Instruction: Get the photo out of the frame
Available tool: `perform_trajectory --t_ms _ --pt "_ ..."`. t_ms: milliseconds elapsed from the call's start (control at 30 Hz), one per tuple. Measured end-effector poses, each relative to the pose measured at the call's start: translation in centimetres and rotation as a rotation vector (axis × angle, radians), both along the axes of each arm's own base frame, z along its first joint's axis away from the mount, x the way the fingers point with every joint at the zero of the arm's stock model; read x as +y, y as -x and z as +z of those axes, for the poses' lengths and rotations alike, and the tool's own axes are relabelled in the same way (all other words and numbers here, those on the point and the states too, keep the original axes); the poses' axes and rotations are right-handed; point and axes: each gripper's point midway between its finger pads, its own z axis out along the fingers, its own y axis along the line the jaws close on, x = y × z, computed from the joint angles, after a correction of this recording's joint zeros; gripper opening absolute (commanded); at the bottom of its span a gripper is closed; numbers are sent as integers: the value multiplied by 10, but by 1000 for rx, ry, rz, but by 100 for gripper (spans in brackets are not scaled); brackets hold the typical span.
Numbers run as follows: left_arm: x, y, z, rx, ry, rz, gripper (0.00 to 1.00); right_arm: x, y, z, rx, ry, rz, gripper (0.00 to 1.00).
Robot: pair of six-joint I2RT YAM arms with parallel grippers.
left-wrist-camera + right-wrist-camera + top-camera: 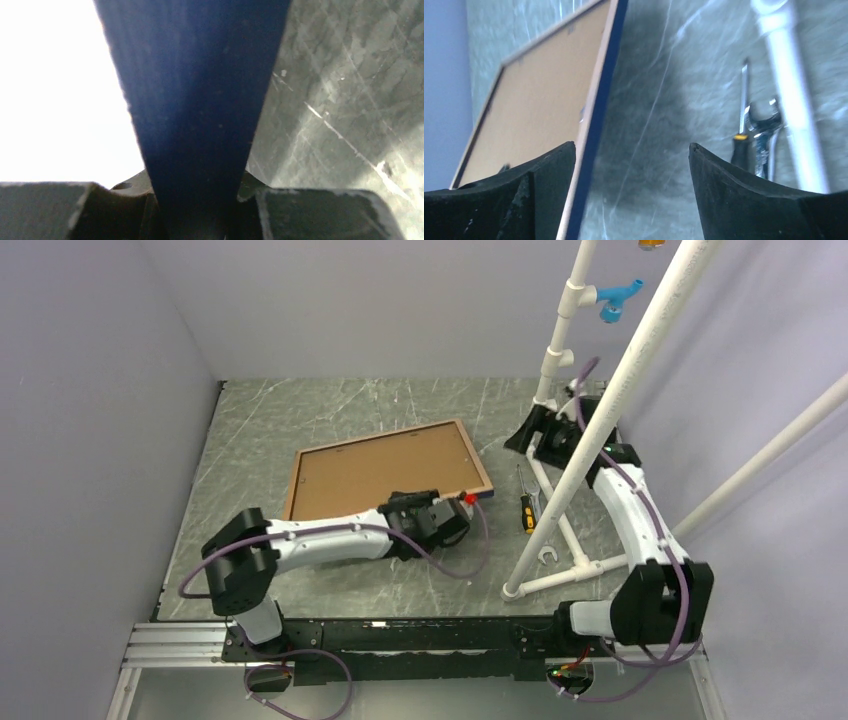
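The frame (380, 475) is held back side up, raised and tilted over the table, a brown panel filling its thin rim. The photo's printed side is hidden. My left gripper (460, 505) sits at the frame's near right corner. In the left wrist view the navy-blue rim (195, 100) runs straight through the left gripper (200, 192) and fills the gap between its jaws. My right gripper (548, 435) is at the back right, partly behind a white pipe. In its own view the right gripper (631, 150) stands wide open and holds nothing. The frame (539, 110) lies just beyond its left finger.
A white PVC pipe stand (600, 410) rises at the right, its base on the table beside the right arm. A yellow-and-black screwdriver (527, 505) and a wrench (764, 120) lie between the frame and the pipes. Walls close the left and back sides.
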Motion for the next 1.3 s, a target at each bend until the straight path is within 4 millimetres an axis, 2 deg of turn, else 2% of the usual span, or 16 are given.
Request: perform_trajectory --t_ms 133,233,333,400,500,600,767,1067,1167,1300 --pt "0 -4 52 73 120 40 0 -32 -11 47 -158 22 -138 85" --pt "-1 -6 89 123 205 70 0 -36 -10 59 -201 31 -163 84" --pt "3 -9 130 162 297 101 0 -37 -8 49 -186 37 -168 84" --pt "8 -12 159 176 373 118 0 -37 -4 34 -152 41 -169 84" --pt "19 -16 194 208 500 146 0 -37 3 17 -110 44 -167 84" --pt "34 -25 218 238 648 197 0 -37 7 7 -86 46 -166 84" --pt "61 -51 233 282 870 293 0 -36 11 -1 -66 44 -160 84" --pt "129 -76 247 302 1165 452 0 -34 15 -12 -37 40 -148 84" --pt "139 -86 250 311 1220 490 0 -33 14 -19 -18 40 -145 84" --pt "135 -101 252 369 1347 500 0 -33 12 -27 6 42 -145 84"
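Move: The left hand already grips the frame's near rail, lifted clear of the table; the frame's middle is about 8 cm ahead and 6 cm left of this hand, some 4 cm lower. The screwdriver lies about 21 cm to this hand's right and 2 cm ahead, the wrench some 24 cm right and 1 cm back, both about 8 cm below. From the right hand, the frame's middle is roughly 23 cm left, 1 cm back and 10 cm below. Keeping its pinch on the rail, the left hand hoists the frame quickly by about 25 cm, then swings left and forward, away from the tools, rolling nearly 80 degrees with its left side down and turning counter-clockwise. The empty right hand, fingers staying open, rises about 5 cm while shifting right, then sinks back slightly below its starting height. ##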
